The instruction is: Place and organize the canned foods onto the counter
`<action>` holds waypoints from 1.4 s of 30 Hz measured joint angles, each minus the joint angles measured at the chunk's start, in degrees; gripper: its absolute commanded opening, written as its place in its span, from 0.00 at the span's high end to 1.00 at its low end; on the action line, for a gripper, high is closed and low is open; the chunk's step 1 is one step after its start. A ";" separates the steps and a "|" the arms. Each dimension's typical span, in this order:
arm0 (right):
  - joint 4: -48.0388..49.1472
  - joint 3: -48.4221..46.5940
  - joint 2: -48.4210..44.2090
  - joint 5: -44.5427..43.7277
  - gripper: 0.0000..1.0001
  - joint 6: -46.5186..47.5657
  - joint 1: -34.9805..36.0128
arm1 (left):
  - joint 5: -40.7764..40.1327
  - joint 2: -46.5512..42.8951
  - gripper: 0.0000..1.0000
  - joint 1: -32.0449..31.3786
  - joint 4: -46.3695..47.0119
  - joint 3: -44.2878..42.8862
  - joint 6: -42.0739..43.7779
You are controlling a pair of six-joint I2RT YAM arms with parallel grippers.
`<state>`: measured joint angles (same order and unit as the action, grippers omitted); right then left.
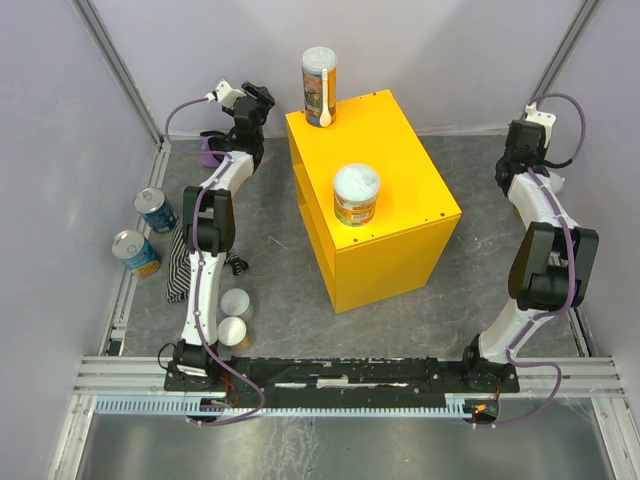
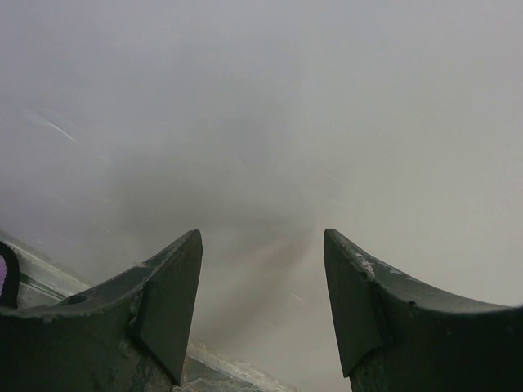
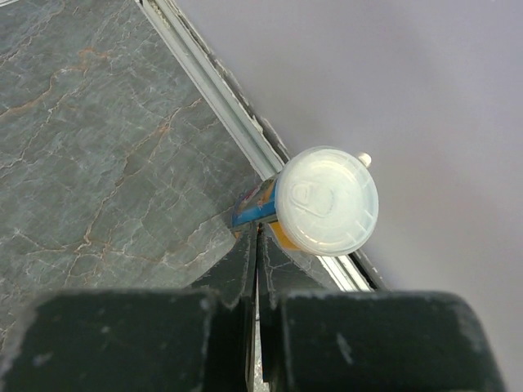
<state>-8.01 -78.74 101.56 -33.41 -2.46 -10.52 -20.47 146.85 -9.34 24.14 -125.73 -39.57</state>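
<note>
The yellow counter [image 1: 400, 170] stands mid-table. On its top are a tall colourful tube [image 1: 319, 84] at the back left corner and a short white-lidded tub [image 1: 356, 195] near the front. Two blue-labelled tins [image 1: 155, 210] [image 1: 135, 252] stand by the left wall. Two small pale-lidded tubs [image 1: 236, 303] [image 1: 232, 331] sit beside the left arm. My left gripper [image 2: 261, 233] is open and empty, facing the back wall, just left of the counter's back left corner. My right gripper [image 3: 258, 229] is shut at the far right [image 1: 526, 135], its tips just beside a pale-lidded can [image 3: 327, 200] against the wall rail, not holding it.
A striped black-and-white cloth [image 1: 178, 262] lies on the floor by the left arm. A purple cloth [image 1: 209, 153] sits in the back left corner. Metal rails [image 3: 221, 98] run along the foot of the walls. The counter's hollow side [image 1: 318, 225] faces left.
</note>
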 measured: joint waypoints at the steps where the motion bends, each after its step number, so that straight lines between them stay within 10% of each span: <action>1: -0.02 0.00 -0.04 0.63 0.99 0.37 -0.26 | -0.02 0.00 0.32 0.00 -0.02 0.00 0.02; 18: 4.22 3.43 -4.26 2.69 0.99 9.29 -15.82 | -0.55 0.02 0.32 0.00 -1.42 -3.76 0.22; 21: 3.91 4.48 -4.55 1.84 0.83 9.53 -18.18 | -0.66 0.02 0.32 0.00 -1.73 -3.76 0.28; 23: 2.95 4.48 -4.52 1.86 0.30 9.38 -19.19 | -0.76 0.02 0.32 0.00 -1.73 -3.76 0.28; 25: 1.97 4.37 -4.52 2.14 0.02 8.96 -19.58 | -0.94 0.02 0.32 0.00 -1.73 -3.76 0.28; 42: -8.85 -1.73 -4.70 0.63 0.01 4.24 -10.91 | -1.68 0.00 0.32 0.00 -1.70 -1.64 0.28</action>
<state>-16.86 -80.47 96.86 -32.77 1.78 -21.43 -22.15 146.85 -9.34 22.44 -127.37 -39.29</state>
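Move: The white-lidded can against the right wall stands about 8 cm to the right of my right hand, nearly level with it fore and aft, its middle some 13 cm below. The yellow counter's middle is roughly 40 cm to that hand's left and 5 cm back; on it the short can stands about 46 cm left and 10 cm back. From my left hand the white-lidded can lies some 75 cm right and 22 cm back. With fingers shut, I swing my right hand back and to the right, about 17 cm past the white-lidded can to the side wall, yawing clockwise. There I open the fingers wide, then reverse forward and left about 7 cm, rising slightly and easing back part of that turn. My left hand lifts about 2.5 cm and mostly sinks again. ##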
